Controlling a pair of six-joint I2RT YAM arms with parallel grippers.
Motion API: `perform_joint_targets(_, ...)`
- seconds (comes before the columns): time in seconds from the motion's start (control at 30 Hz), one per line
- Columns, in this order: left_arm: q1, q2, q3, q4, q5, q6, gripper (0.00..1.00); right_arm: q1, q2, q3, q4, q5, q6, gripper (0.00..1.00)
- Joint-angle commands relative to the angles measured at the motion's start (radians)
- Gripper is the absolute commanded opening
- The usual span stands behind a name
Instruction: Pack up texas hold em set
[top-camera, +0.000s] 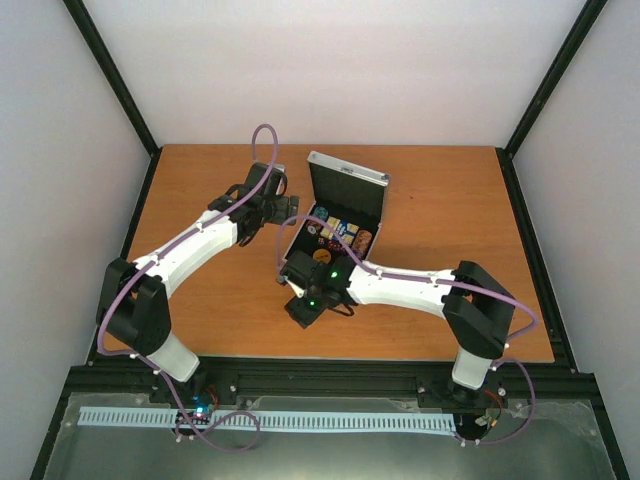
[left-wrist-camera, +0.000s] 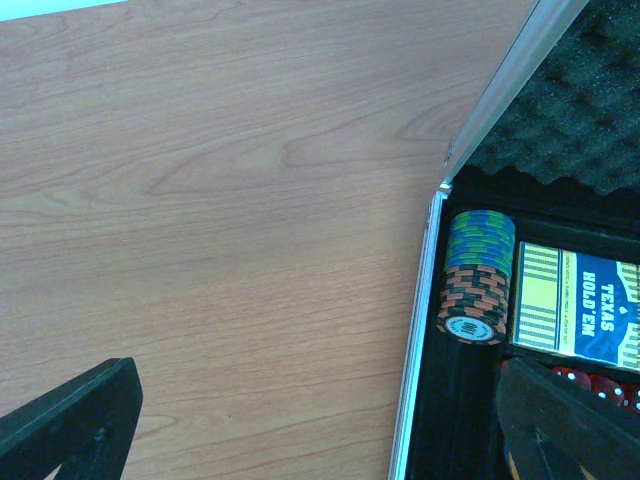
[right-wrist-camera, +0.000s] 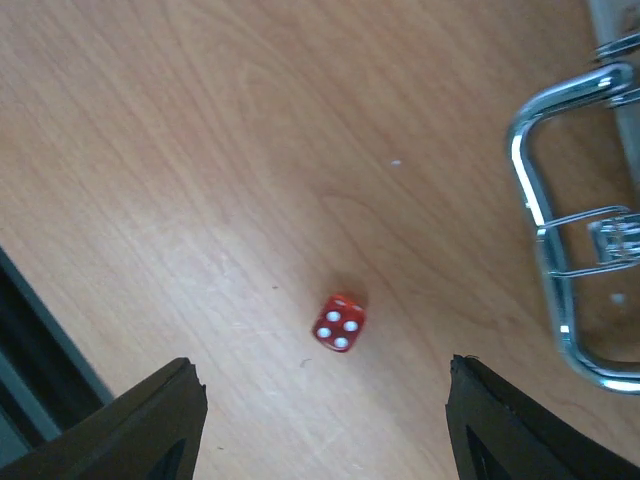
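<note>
The silver case (top-camera: 372, 214) stands open on the wooden table, its foam-lined lid (left-wrist-camera: 585, 90) raised. Inside lie a row of striped poker chips (left-wrist-camera: 478, 280), the blue-yellow card deck (left-wrist-camera: 575, 305) and red dice (left-wrist-camera: 590, 385). My left gripper (left-wrist-camera: 320, 430) is open and straddles the case's left rim (left-wrist-camera: 412, 390), one finger over the table, the other over the interior. One red die (right-wrist-camera: 338, 323) lies on the table, four pips up. My right gripper (right-wrist-camera: 322, 368) hangs open just short of it, holding nothing. The case's metal handle (right-wrist-camera: 545, 230) is to its right.
The table's dark front edge (right-wrist-camera: 30, 350) shows at the lower left of the right wrist view. In the top view both arms meet near the case, the right gripper (top-camera: 305, 308) in front of it and the left gripper (top-camera: 262, 208) at its left side.
</note>
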Motion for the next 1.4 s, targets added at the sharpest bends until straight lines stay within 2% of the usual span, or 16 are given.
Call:
perform_joint_targets(0.0,-0.003,-0.012,0.018,0.008,-0.003,0.007,1.00,0.034,0.037,0.035,0.000,-0.036,0.048,0.67)
perform_joint_targets(0.23,-0.003,-0.013,0.018,0.009,0.001,0.006,1.00,0.049,0.118,0.038,0.013,-0.036,0.072,0.64)
perform_joint_targets(0.37,-0.004,-0.014,0.015,0.010,0.000,0.006,1.00,0.050,0.147,0.057,0.007,0.002,0.084,0.56)
perform_joint_targets(0.67,-0.003,-0.012,0.007,0.013,-0.002,0.006,1.00,0.049,0.197,0.089,-0.012,0.024,0.090,0.45)
perform_joint_targets(0.83,-0.004,-0.008,0.007,0.017,0.001,0.004,1.00,0.050,0.193,0.078,-0.023,0.054,0.097,0.44)
perform_joint_targets(0.93,-0.004,-0.005,0.007,0.016,0.003,0.003,1.00,0.048,0.198,0.077,-0.025,0.060,0.102,0.36)
perform_joint_targets(1.27,-0.003,-0.008,0.004,0.016,-0.001,0.004,1.00,0.048,0.188,0.072,-0.036,0.070,0.105,0.18)
perform_joint_targets(1.37,-0.003,-0.010,0.004,0.016,0.001,0.002,1.00,0.042,0.161,0.063,-0.040,0.087,0.107,0.16)
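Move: The last red die lies almost under the open right fingers, about 5 cm below the hand and 1 cm back and 1 cm left of it. The case handle stands roughly 6 cm ahead and 2 cm to the hand's right; the orange button inside the open case is some 12 cm ahead and 3 cm right. From the idle left hand the die is about 23 cm back, 4 cm right and 16 cm down. Down about 5 cm onto the die goes the right hand, first drifting back and slightly left some 2 cm, then easing forward again once low. The wrist tips about 10 degrees steeper towards straight down, and the fingers narrow from two-thirds open until the pads pinch the die from both sides, the hand nearly still at table height. ##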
